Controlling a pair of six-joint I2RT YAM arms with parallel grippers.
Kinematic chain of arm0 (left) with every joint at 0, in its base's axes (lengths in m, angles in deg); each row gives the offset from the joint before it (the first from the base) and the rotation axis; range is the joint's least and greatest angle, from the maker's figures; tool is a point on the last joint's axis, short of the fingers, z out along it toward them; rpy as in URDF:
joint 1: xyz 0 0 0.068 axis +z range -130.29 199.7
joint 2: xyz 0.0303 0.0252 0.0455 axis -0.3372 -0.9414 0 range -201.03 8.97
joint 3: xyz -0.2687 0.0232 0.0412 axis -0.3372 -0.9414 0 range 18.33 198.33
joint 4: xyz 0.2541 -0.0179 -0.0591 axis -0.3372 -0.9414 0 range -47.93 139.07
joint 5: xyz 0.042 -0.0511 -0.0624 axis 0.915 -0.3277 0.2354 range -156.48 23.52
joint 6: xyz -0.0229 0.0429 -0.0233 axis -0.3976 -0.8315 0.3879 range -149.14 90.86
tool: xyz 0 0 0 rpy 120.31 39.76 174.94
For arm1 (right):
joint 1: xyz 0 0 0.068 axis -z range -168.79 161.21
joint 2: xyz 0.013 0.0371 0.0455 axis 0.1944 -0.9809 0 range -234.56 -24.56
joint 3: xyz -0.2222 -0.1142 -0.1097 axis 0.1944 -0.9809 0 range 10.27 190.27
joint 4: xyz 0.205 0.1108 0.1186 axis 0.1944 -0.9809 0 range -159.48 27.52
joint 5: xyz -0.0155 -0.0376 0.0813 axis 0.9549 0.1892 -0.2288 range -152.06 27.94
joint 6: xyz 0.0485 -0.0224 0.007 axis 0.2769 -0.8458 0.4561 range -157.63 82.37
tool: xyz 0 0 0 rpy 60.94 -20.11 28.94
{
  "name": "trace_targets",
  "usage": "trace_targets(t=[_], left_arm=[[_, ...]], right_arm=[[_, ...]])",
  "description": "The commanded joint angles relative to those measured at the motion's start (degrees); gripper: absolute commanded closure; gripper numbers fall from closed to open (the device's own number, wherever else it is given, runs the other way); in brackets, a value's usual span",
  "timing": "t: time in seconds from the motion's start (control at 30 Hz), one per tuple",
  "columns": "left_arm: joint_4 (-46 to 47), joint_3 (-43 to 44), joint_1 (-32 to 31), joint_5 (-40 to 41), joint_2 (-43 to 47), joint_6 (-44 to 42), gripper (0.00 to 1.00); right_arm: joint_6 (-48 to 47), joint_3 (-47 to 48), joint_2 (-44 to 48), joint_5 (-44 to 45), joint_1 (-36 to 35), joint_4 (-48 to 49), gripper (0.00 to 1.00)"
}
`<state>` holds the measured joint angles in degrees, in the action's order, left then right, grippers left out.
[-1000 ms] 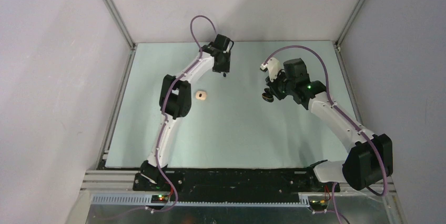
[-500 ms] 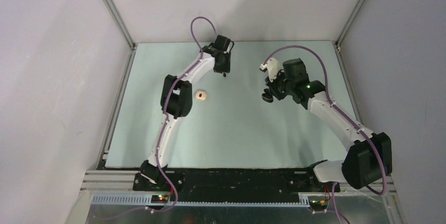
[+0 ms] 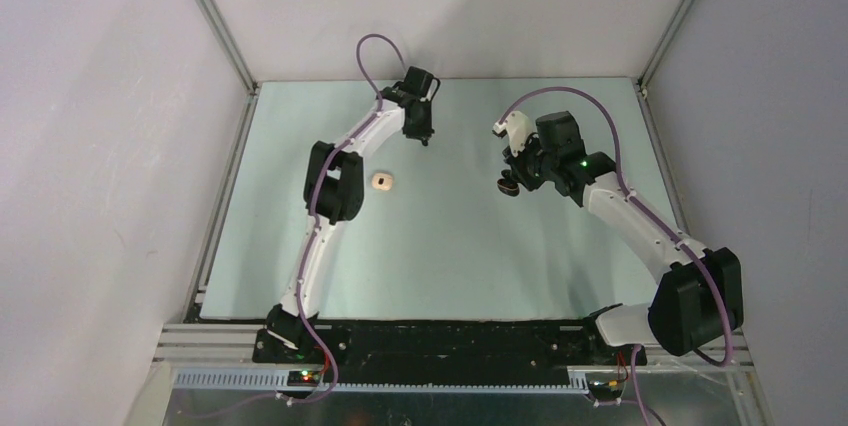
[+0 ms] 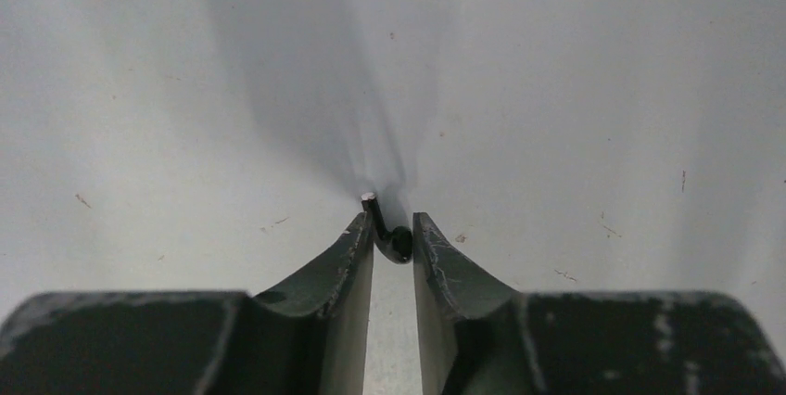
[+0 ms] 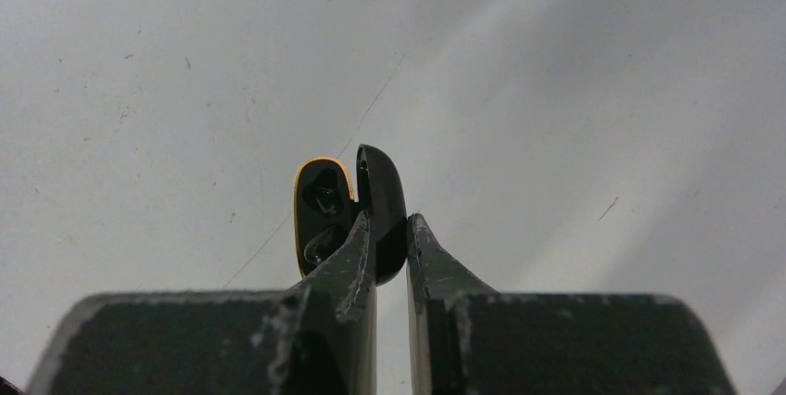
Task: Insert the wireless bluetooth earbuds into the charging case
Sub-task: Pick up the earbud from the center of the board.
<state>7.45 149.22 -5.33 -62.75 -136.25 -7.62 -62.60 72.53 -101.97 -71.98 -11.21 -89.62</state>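
A glossy black earbud [image 4: 399,243] with a silver-tipped stem sits pinched between the tips of my left gripper [image 4: 393,223]; one finger presses the stem, the other the bud. In the top view that left gripper [image 3: 424,139] points down at the far middle of the table. My right gripper [image 5: 389,221] is shut on a black charging case [image 5: 324,210] with a gold rim, its lid open and its dark sockets showing. In the top view the right gripper [image 3: 516,179] holds that charging case [image 3: 507,186] to the right of centre.
A small cream-white case [image 3: 384,181] lies on the pale green table [image 3: 450,256] beside the left arm's elbow. Metal frame rails [image 3: 228,161] run along both sides of the table, with white walls behind.
The left gripper's jaws have closed in on the black earbud and its wrist has shifted slightly down and to the left. The right arm has barely moved.
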Motion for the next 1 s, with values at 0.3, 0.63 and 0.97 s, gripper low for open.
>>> trace_targets(t=[0.3, 0.63, 0.97], left_arm=[[-0.1, -3.4, 0.2, -3.2, 2.5, -0.2, 0.70], [-0.2, -5.0, -0.2, -3.0, 3.4, -0.8, 0.85], [0.0, -19.9, -1.3, -17.3, 17.8, -17.4, 1.00]], right_arm=[[1.1, 2.6, -0.5, 0.0, -0.4, 2.6, 1.00], [1.0, 2.7, -0.3, -0.2, -0.3, 2.6, 1.00], [0.3, 2.7, 0.4, -0.9, -0.1, 1.1, 1.00]])
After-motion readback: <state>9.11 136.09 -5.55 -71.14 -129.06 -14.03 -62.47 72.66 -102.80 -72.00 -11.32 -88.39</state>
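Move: The black earbud lies on the board right under the left hand's open fingertips, roughly 1 cm lower and 1 cm back, in line sideways. From the left hand, the white case sits about 13 cm back and 9 cm to the left on the board, and the open black charging case, held up by the right gripper, is some 19 cm back, 19 cm to the right and 13 cm higher. From the right hand the earbud is about 19 cm ahead, 20 cm to the left and 15 cm below. The left hand eases down about 1 cm and back about as much, bringing its partly open fingertips around the black earbud, then stays nearly in place while they close almost fully and pinch the earbud between their tips. Keeping that grip, it begins to draw back towards its base, faster at the last, some 3.5 cm back in all, turning slightly clockwise and staying low over the board. ##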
